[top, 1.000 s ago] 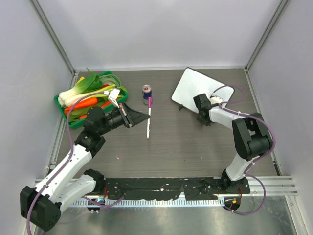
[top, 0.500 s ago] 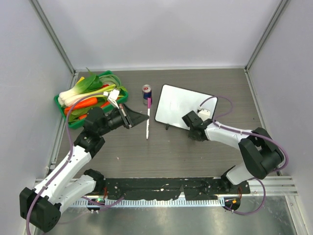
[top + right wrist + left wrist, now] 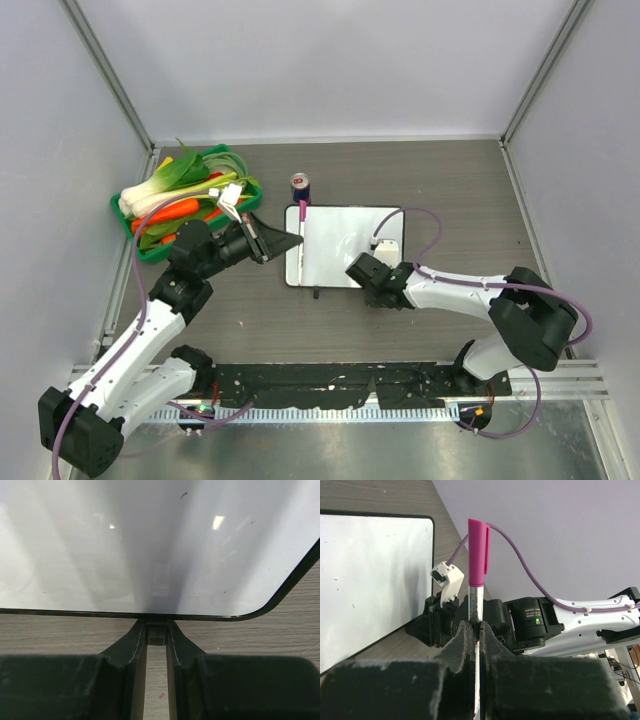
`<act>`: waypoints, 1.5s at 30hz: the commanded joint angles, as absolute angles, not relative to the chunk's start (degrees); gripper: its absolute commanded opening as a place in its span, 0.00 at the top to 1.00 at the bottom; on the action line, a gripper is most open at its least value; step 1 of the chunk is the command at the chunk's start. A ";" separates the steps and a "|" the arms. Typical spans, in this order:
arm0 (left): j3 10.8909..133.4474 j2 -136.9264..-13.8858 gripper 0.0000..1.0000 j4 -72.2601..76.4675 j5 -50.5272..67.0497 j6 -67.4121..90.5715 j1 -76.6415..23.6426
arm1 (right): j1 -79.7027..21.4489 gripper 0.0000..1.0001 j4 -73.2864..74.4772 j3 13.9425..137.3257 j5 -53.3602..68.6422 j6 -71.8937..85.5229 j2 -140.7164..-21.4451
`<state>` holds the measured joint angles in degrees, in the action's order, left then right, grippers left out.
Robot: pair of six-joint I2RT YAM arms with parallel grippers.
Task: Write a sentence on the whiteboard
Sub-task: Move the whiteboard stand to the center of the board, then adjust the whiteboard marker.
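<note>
The whiteboard (image 3: 345, 245) lies flat mid-table, a white rectangle with a thin dark rim, also seen in the right wrist view (image 3: 150, 545) and the left wrist view (image 3: 370, 580). Its face is plain white with a few specks; no sentence is written on it. My right gripper (image 3: 374, 278) is at the board's near edge, shut on a small black foot (image 3: 156, 634) under the rim. My left gripper (image 3: 287, 241) is shut on a marker (image 3: 477, 555) with a magenta cap (image 3: 304, 211). The marker reaches over the board's left edge.
A green basket (image 3: 140, 235) with a leek and carrots stands at the back left, close to the left arm. A small can (image 3: 300, 186) stands just behind the board's far left corner. Grey walls close in the table on three sides.
The right gripper has dragged the whiteboard from the back right to the middle and turned it square, so its left edge now lies under the marker. The left arm has stayed put.
</note>
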<state>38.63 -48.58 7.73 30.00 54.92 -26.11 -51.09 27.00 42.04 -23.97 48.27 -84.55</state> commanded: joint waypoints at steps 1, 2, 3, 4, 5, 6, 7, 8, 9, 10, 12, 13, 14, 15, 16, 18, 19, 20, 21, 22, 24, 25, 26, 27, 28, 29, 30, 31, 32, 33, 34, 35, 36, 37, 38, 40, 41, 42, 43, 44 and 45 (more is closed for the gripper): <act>40.52 -47.90 1.00 7.12 29.79 53.18 -25.93 | -53.79 0.99 33.40 38.58 -14.59 43.77 -87.45; 40.60 -47.99 1.00 6.95 29.97 53.17 -25.84 | -53.88 0.99 33.57 38.85 -14.68 43.07 -87.54; 40.61 -47.99 1.00 6.86 29.97 53.09 -25.84 | -53.88 0.99 33.66 39.02 -14.59 42.89 -87.54; 40.61 -47.99 1.00 6.77 29.88 53.00 -25.93 | -53.96 0.99 34.01 39.02 -14.59 42.72 -87.54; 40.61 -47.90 1.00 6.68 29.80 52.91 -25.84 | -53.88 0.99 34.10 38.85 -14.50 42.80 -87.63; 40.61 -47.90 1.00 6.51 29.71 52.82 -26.01 | -53.96 0.99 34.19 38.76 -14.50 42.45 -87.63; 40.61 -47.81 1.00 6.33 29.62 52.74 -25.93 | -53.96 1.00 34.28 38.59 -13.98 42.45 -87.54; 40.61 -47.81 1.00 6.24 29.53 52.73 -25.93 | -53.96 0.98 34.36 38.67 -13.63 42.02 -87.37; 40.69 -47.73 1.00 5.98 29.53 52.56 -26.01 | -53.96 0.97 34.54 38.58 -12.93 41.84 -87.10; 40.69 -47.64 1.00 5.80 29.53 52.47 -25.93 | -53.96 0.94 34.63 38.58 -12.48 41.49 -86.84; 40.78 -47.64 1.00 4.93 29.53 51.95 -25.84 | -53.96 0.88 34.45 38.67 -11.25 40.87 -84.65; 40.87 -47.72 1.00 4.31 29.53 51.68 -25.84 | -53.96 0.83 34.28 38.67 -10.38 40.52 -83.86; 40.96 -47.55 1.00 3.70 29.53 51.16 -25.84 | -53.96 0.70 34.36 38.67 -10.20 40.08 -82.11; 41.13 -47.55 1.00 2.91 29.44 50.63 -25.93 | -53.96 0.63 34.28 38.93 -9.67 39.82 -81.05; 41.31 -47.64 1.00 2.29 29.44 50.28 -25.84 | -53.96 0.44 34.36 39.11 -9.32 39.21 -79.12; 41.57 -47.37 1.00 0.97 29.27 49.22 -25.84 | -53.96 0.22 35.50 40.16 -9.23 39.11 -76.22; 41.75 -47.37 1.00 0.36 29.09 48.78 -25.93 | -53.96 0.14 35.77 41.04 -8.88 38.76 -75.16; 42.10 -47.29 1.00 0.18 28.92 48.26 -25.93 | -53.96 0.12 36.64 41.57 -9.05 38.41 -73.58; 42.36 -47.37 1.00 -1.48 28.74 47.82 -25.84 | -53.96 0.09 37.00 42.44 -9.23 38.41 -72.78; 42.71 -47.29 1.00 -2.19 28.65 47.29 -25.93 | -53.96 0.09 37.52 43.06 -9.14 37.71 -71.73; 43.41 -47.55 1.00 -3.51 28.56 46.23 -25.93 | -53.96 0.09 38.75 44.91 -8.71 36.74 -70.85; 43.85 -47.46 1.00 -4.12 28.48 45.80 -25.93 | -53.96 0.09 38.76 46.13 -7.57 35.78 -70.58; 44.12 -47.55 1.00 -4.91 28.56 45.18 -25.84 | -53.96 0.09 38.76 46.66 -6.51 34.99 -69.88; 44.56 -47.64 1.00 -5.79 28.56 44.65 -25.93 | -53.96 0.09 38.50 47.80 -5.89 34.02 -69.53; 45.00 -47.81 1.00 -6.67 28.56 44.21 -25.93 | -53.96 0.09 38.41 48.51 -5.28 33.40 -68.65; 45.35 -47.73 1.00 -7.29 28.65 43.77 -25.93 | -53.96 0.09 37.89 49.65 -5.19 32.01 -68.12; 45.70 -47.72 1.00 -7.90 28.74 43.60 -25.93 | -53.96 0.09 37.71 51.14 -5.10 31.38 -67.42; 45.88 -47.64 1.00 -8.00 28.83 43.68 -25.84 | -53.88 0.09 37.44 51.94 -5.36 29.98 -67.15; 45.97 -47.55 1.00 -8.00 29.00 43.68 -25.93 | -53.88 0.09 37.35 53.86 -5.88 29.27 -67.06; 46.05 -47.37 1.00 -7.56 29.26 43.94 -25.93 | -53.53 0.09 37.27 54.92 -5.80 27.79 -67.06; 46.14 -47.20 1.00 -7.30 29.44 44.12 -25.84 | -53.18 0.09 37.00 56.41 -5.10 27.08 -67.06; 46.32 -47.20 1.00 -7.12 29.53 44.30 -25.93 | -52.04 0.09 36.31 57.30 -4.31 25.85 -67.06; 46.58 -47.20 1.00 -7.12 29.71 44.38 -25.93 | -51.16 0.09 35.43 58.44 -1.26 25.23 -67.23; 46.76 -47.28 1.00 -7.12 29.88 44.38 -25.84 | -49.24 0.09 33.85 58.88 1.81 24.70 -67.06; 47.02 -47.29 1.00 -7.29 30.14 44.21 -25.93 | -46.87 0.09 32.53 59.23 6.81 24.61 -66.89; 47.37 -47.46 1.00 -7.56 30.67 43.77 -25.93 | -41.87 0.09 27.53 58.54 15.67 25.48 -66.27; 47.55 -47.72 1.00 -7.82 31.02 43.60 -25.93 | -40.44 0.09 23.16 58.10 18.52 26.79 -65.92; 47.72 -47.90 1.00 -8.08 31.03 43.33 -25.84 | -38.17 0.07 20.94 57.05 24.29 27.33 -65.66; 47.81 -47.90 1.00 -8.17 31.03 43.42 -25.93 | -37.45 0.05 16.22 56.52 26.69 28.55 -65.74; 47.81 -48.16 1.00 -7.91 31.11 43.68 -25.93 | -36.22 0.05 14.17 56.25 31.33 29.26 -66.26; 47.64 -48.25 1.00 -6.69 31.72 44.20 -25.84 | -35.86 0.05 11.71 56.25 34.77 29.35 -67.40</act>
<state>45.21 -48.25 -8.05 29.39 44.51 -26.11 -38.37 26.15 56.40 15.57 27.75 -67.61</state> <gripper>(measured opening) 0.026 0.946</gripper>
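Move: The right gripper already grips the right foot of the whiteboard stand, with the whiteboard's middle about 10 cm ahead and 6 cm to its left, nearly level with the fingers. From the right gripper, the left foot is about 12 cm left and level fore-and-aft, the drink can about 22 cm ahead and 15 cm left. From the left gripper, the whiteboard's middle is about 9 cm ahead, 9 cm right and 28 cm below. After a brief hold, open the right gripper wide to let go of the stand's foot, backing it some 5 cm clear of the near edge. Then raise it about 18 cm, swinging left and forward over the whiteboard towards the held pen, turning counter-clockwise and rolling its left side up, each about 30 degrees. Keep the left gripper shut on the pen, dipping slightly and partly recovering as it tilts. ##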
